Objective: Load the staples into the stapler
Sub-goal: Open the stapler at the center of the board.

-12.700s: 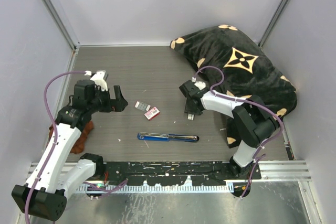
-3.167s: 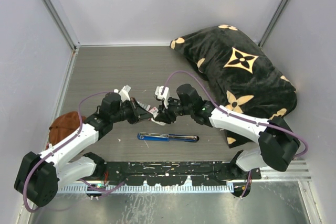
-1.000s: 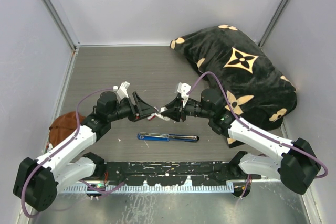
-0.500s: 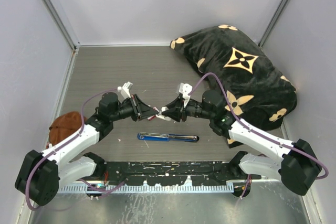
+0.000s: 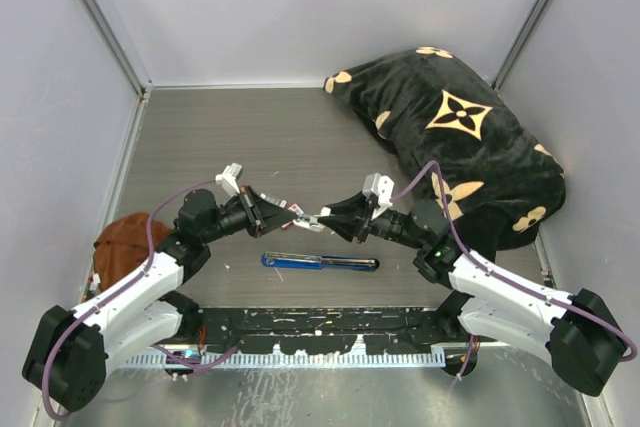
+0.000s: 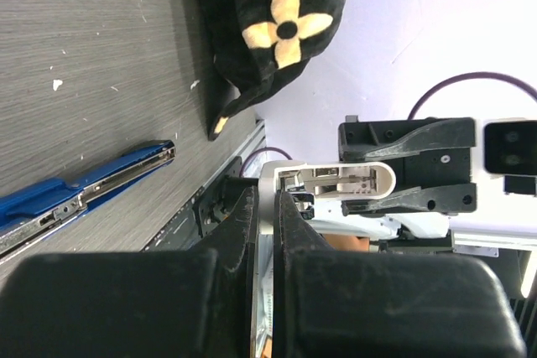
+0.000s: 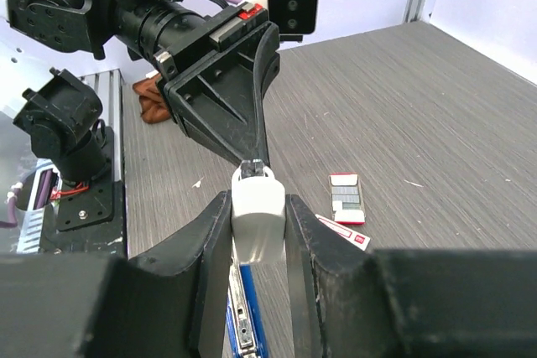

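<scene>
My right gripper [image 7: 257, 201] is shut on a small white oblong piece [image 7: 258, 225] and holds it in the air. My left gripper [image 6: 270, 199] faces it, its tips pinched on a small grey metal end that sticks out of that piece [image 6: 383, 180]. In the top view the two grippers, left [image 5: 289, 215] and right [image 5: 323, 219], meet tip to tip above the table. The blue stapler [image 5: 320, 262] lies opened out flat just in front of them, and also shows [image 6: 84, 187] [image 7: 244, 318] in both wrist views. Grey staples [image 7: 347, 200] sit in a red-and-white box tray [image 7: 344, 177] on the table.
The box's sleeve [image 7: 340, 231] lies beside the tray. A black pillow with gold flowers [image 5: 460, 137] fills the back right corner. A brown cloth object [image 5: 120, 239] rests at the left wall. Grey walls close in the table on three sides.
My left gripper has closed from wide open onto the metal end of the white piece. The right arm has risen and drawn nearer, still gripping the piece.
</scene>
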Robot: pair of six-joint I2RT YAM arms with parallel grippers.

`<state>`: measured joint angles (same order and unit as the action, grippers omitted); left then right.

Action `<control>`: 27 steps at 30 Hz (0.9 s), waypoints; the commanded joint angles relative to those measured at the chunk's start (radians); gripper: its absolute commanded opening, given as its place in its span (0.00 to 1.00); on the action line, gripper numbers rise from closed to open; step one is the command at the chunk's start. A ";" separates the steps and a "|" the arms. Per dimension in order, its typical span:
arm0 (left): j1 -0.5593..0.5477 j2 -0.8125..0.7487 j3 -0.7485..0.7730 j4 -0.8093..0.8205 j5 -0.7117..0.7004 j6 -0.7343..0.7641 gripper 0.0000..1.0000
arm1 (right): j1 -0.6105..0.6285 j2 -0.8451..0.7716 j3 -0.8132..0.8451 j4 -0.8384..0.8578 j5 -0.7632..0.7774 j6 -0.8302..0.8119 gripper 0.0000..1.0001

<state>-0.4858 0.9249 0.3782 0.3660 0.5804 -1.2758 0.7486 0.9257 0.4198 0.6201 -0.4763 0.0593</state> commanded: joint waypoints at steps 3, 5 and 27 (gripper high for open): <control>0.033 -0.077 -0.004 0.018 -0.029 -0.029 0.00 | -0.037 -0.044 -0.102 0.181 0.154 0.064 0.25; 0.036 -0.089 -0.006 0.012 -0.035 -0.027 0.00 | -0.038 -0.047 -0.134 0.212 0.178 0.090 0.32; 0.052 -0.198 -0.058 -0.150 -0.235 0.223 0.00 | -0.061 -0.063 0.085 -0.439 0.473 0.554 1.00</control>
<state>-0.4381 0.7506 0.3275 0.1795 0.3687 -1.1118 0.6964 0.7967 0.3435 0.4370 -0.1055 0.4194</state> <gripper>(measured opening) 0.033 0.998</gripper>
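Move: Held between both hands, the white stapler has its middle some 3 cm right of the left fingertips and 1 cm back, and about 3 cm left of the right fingertips, level with both hands. On the board, roughly 18 cm below the left hand, the opened blue stapler lies about 4 cm back and 4 cm right; the staple box is some 7 cm ahead and 3 cm left, the loose staples about 10 cm ahead and 8 cm left. Letting go of the white stapler, the right hand spreads its fingers wide and backs off about 5 cm to the right, also sinking and swinging forward nearly 4 cm each as it turns clockwise and tips downward. The left hand, shut on its end, carries the stapler some 4 cm left and a little forward, turning counter-clockwise; it first rises slightly, then dips about 3 cm. ##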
